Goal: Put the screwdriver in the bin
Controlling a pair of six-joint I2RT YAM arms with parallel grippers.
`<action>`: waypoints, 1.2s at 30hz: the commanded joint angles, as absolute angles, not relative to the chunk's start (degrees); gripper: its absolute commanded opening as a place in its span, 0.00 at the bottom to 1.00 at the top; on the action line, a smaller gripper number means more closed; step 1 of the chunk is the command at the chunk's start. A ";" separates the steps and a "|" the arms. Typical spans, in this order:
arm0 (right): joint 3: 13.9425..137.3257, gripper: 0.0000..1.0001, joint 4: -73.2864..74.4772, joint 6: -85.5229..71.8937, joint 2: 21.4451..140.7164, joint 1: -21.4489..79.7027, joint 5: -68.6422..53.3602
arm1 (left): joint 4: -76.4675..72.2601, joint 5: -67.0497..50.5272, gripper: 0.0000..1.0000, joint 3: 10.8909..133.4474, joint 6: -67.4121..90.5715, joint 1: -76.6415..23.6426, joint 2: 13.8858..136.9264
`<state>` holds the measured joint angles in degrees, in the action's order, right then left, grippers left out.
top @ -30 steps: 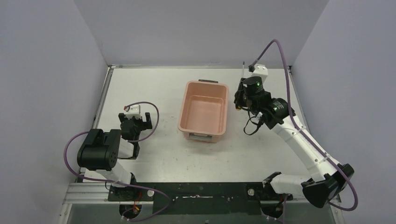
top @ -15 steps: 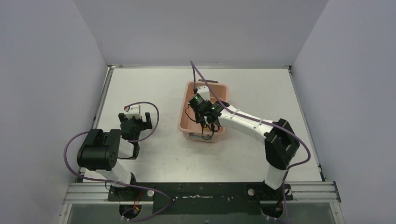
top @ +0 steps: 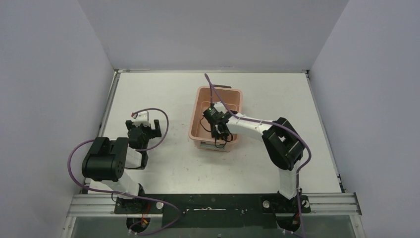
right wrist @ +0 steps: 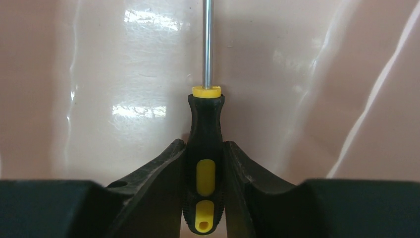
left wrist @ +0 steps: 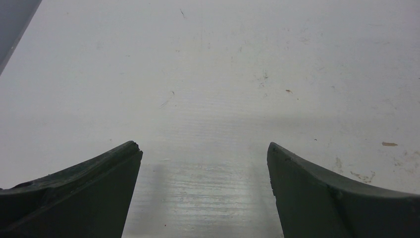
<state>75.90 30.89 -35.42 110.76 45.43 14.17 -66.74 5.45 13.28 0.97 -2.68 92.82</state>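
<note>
The screwdriver, black handle with yellow inlays and a thin metal shaft, is clamped by its handle between the fingers of my right gripper. The shaft points away from the wrist, close over the glossy pink inside of the bin. From above, the right gripper reaches down inside the salmon-pink bin near its front end, and the arm hides the screwdriver there. My left gripper stands open and empty over bare table, left of the bin. In the wrist view this left gripper has nothing between its fingers.
The bin has a dark grey handle at its far end. The right forearm crosses the bin's right rim. Grey walls close off the white table at the left, back and right.
The right arm swung from the bin's right side to over it, then lowered into the bin with the screwdriver still gripped. The left arm has not moved.
</note>
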 commanded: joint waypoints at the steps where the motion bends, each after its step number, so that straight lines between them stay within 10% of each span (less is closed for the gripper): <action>1: 76.73 0.37 27.71 -37.08 109.70 45.53 14.26 | -70.15 4.57 0.97 14.25 0.84 -2.81 92.42; 3: 77.30 0.60 28.62 -37.17 108.45 45.72 14.92 | -70.17 4.60 0.97 14.21 0.88 -2.81 92.38; 11: 82.90 0.98 36.18 -35.70 100.06 46.89 20.12 | -70.19 4.57 0.97 14.24 0.84 -2.81 92.46; 19: 77.78 1.00 30.38 -28.46 82.91 43.92 21.66 | -70.22 4.58 0.97 14.24 0.87 -2.81 92.40; 36: 35.05 1.00 10.05 -26.30 53.30 2.90 7.20 | -70.22 4.66 0.97 14.15 0.83 -2.81 92.43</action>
<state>41.19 20.32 -27.99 55.83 7.44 11.44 -66.74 5.45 13.28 0.97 -2.68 92.82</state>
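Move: The right hand has the screwdriver's handle pinched low inside the bin's near half, with the shaft pointing forward. The bin's middle is about 5 cm ahead, 1 cm to the left and some 3 cm above. The screwdriver's own middle is roughly 3 cm ahead, level sideways and in height. The bin's near grey handle lies about 5 cm back, 3 cm left and 5 cm up. From the idle left hand, the bin's middle is about 29 cm to the right, level both forward and in height. The right fingers open wide and let go of the screwdriver's handle with the hand almost still. The hand then climbs some 23 cm out of the bin, swings about 26 cm right, away from the bin, and sinks roughly 10 cm on the way. The fingers stay open, tilting up towards forward while the wrist turns clockwise, each some 30 degrees. ##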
